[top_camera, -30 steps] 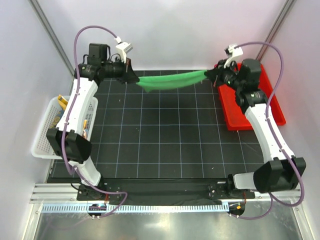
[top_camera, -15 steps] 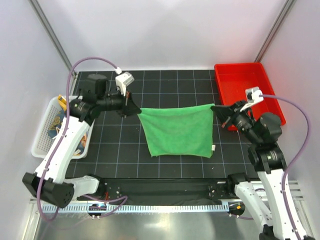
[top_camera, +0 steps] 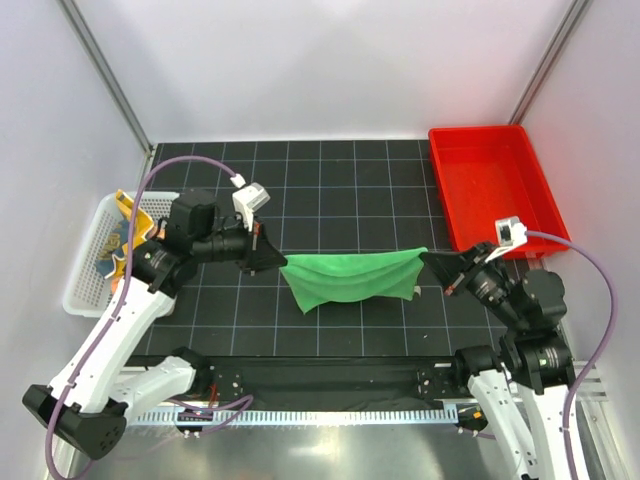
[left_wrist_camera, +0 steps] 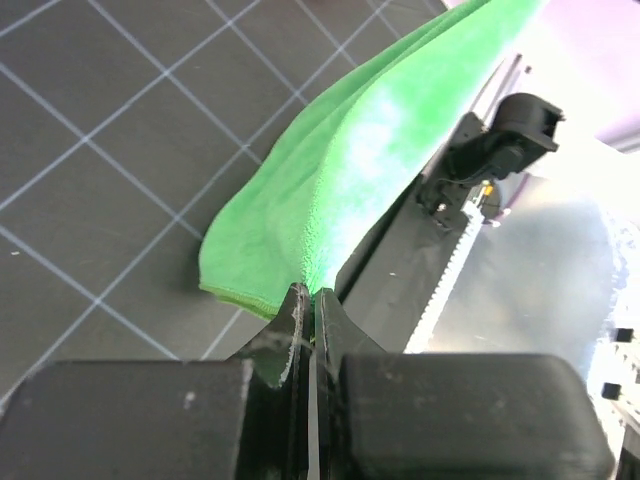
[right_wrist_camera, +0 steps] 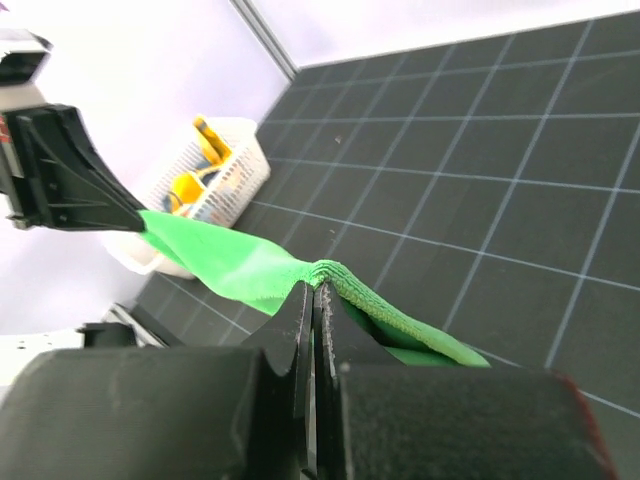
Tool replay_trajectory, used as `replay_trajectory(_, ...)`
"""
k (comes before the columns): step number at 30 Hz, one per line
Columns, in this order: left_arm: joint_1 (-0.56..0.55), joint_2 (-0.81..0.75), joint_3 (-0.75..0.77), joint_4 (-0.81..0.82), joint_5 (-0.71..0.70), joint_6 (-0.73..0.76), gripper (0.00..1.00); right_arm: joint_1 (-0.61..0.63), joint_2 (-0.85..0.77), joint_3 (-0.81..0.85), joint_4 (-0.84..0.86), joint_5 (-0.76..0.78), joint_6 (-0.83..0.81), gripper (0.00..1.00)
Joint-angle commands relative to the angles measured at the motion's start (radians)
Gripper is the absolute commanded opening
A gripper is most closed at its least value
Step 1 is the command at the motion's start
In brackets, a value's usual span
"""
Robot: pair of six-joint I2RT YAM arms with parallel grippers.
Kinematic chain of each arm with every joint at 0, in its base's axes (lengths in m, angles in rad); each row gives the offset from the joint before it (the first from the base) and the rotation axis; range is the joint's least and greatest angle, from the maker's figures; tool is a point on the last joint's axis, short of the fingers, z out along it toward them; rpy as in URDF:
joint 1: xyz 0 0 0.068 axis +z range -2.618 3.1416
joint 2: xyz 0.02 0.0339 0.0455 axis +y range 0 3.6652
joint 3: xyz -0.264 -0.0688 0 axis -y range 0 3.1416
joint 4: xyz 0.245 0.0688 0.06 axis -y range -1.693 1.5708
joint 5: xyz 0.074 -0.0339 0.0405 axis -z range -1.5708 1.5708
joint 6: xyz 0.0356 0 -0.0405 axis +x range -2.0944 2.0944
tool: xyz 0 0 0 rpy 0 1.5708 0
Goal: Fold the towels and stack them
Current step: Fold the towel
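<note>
A plain green towel (top_camera: 350, 278) hangs stretched between my two grippers above the near half of the black grid mat (top_camera: 330, 190), its lower part sagging towards the mat. My left gripper (top_camera: 278, 262) is shut on the towel's left corner (left_wrist_camera: 340, 190), the jaws pinched tight on the hem. At the right corner (right_wrist_camera: 230, 260), my right gripper (top_camera: 428, 262) is shut in the same way. A yellow-orange towel with blue edging (top_camera: 120, 232) lies bunched in the white basket (top_camera: 85, 290).
The white basket stands off the mat's left edge, beside the left arm. A red tray (top_camera: 495, 190) sits at the back right. The arm bases and a metal rail (top_camera: 330, 412) run along the near edge.
Both grippers have drawn the green towel from the far edge of the mat back towards the near side. It spread out flat on the way and now hangs lower and shorter.
</note>
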Motion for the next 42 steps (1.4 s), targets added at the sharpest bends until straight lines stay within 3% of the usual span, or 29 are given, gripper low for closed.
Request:
replay_trajectory(1, -0.037, -0.039, 0.012, 0.046, -0.04, -0.068, 0.0, 0.003, -0.06, 0.007, 0.017, -0.017, 0.076, 0.01)
replay_trajectory(5, -0.051, -0.048, 0.015, 0.035, -0.079, -0.103, 0.0, 0.003, -0.073, 0.01, 0.009, 0.023, 0.111, 0.01)
replay_trajectory(10, -0.047, 0.052, 0.08, -0.004, -0.328, -0.103, 0.0, 0.003, 0.04, -0.021, 0.153, 0.21, 0.13, 0.01)
replay_trajectory(12, -0.032, 0.154, 0.114, -0.001, -0.357, -0.101, 0.0, 0.004, 0.161, -0.035, 0.207, 0.273, 0.122, 0.01)
replay_trajectory(15, 0.002, 0.303, 0.136, 0.072, -0.339, -0.101, 0.0, 0.003, 0.331, -0.14, 0.424, 0.281, 0.157, 0.01)
replay_trajectory(16, 0.029, 0.34, 0.139, 0.097, -0.319, -0.103, 0.0, 0.004, 0.388, -0.171, 0.605, 0.239, 0.182, 0.01)
replay_trajectory(18, 0.052, 0.465, 0.157, 0.163, -0.291, -0.115, 0.0, 0.006, 0.562, -0.208, 0.74, 0.23, 0.209, 0.01)
replay_trajectory(23, 0.126, 0.737, 0.301, 0.284, -0.236, -0.141, 0.0, 0.003, 0.912, -0.106, 0.974, 0.255, 0.167, 0.01)
replay_trajectory(31, 0.227, 1.189, 0.695, 0.266, -0.156, -0.164, 0.02, 0.001, 1.432, 0.261, 0.94, 0.224, 0.078, 0.04)
replay_trajectory(34, 0.259, 1.266, 0.812, 0.269, -0.12, -0.176, 0.13, -0.008, 1.543, 0.421, 0.874, 0.197, 0.038, 0.07)
replay_trajectory(36, 0.27, 1.334, 0.91, 0.241, -0.093, -0.169, 0.3, -0.017, 1.627, 0.529, 0.807, 0.189, 0.013, 0.17)
replay_trajectory(38, 0.282, 1.375, 0.985, 0.172, -0.127, -0.149, 0.37, -0.028, 1.677, 0.615, 0.744, 0.192, -0.002, 0.25)
replay_trajectory(42, 0.299, 1.345, 0.972, 0.1, -0.234, -0.134, 0.42, -0.036, 1.681, 0.718, 0.513, 0.233, -0.042, 0.37)
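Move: The green towel's held edge is bound for the bare table ahead: about 33 cm forward of each hand, almost no sideways shift, roughly 21 cm below the left hand and 22 below the right. Its free lower edge hangs about straight beneath both hands at table level, some 3 cm right of the left hand at that end. The red bin's middle is 33 cm ahead of the right hand, 28 to its right and 18 lower. The green towel, still pinched by its two upper corners, hangs back a centimetre or so as both hands finish drawing back, then is swung quickly forward some 38 cm and down about 20 by the two arms together, over its own lower edge. The fingers tip downward some 20 degrees, the left hand also turning counter-clockwise and the right slightly clockwise; low over the table both open and let go of the corners. ##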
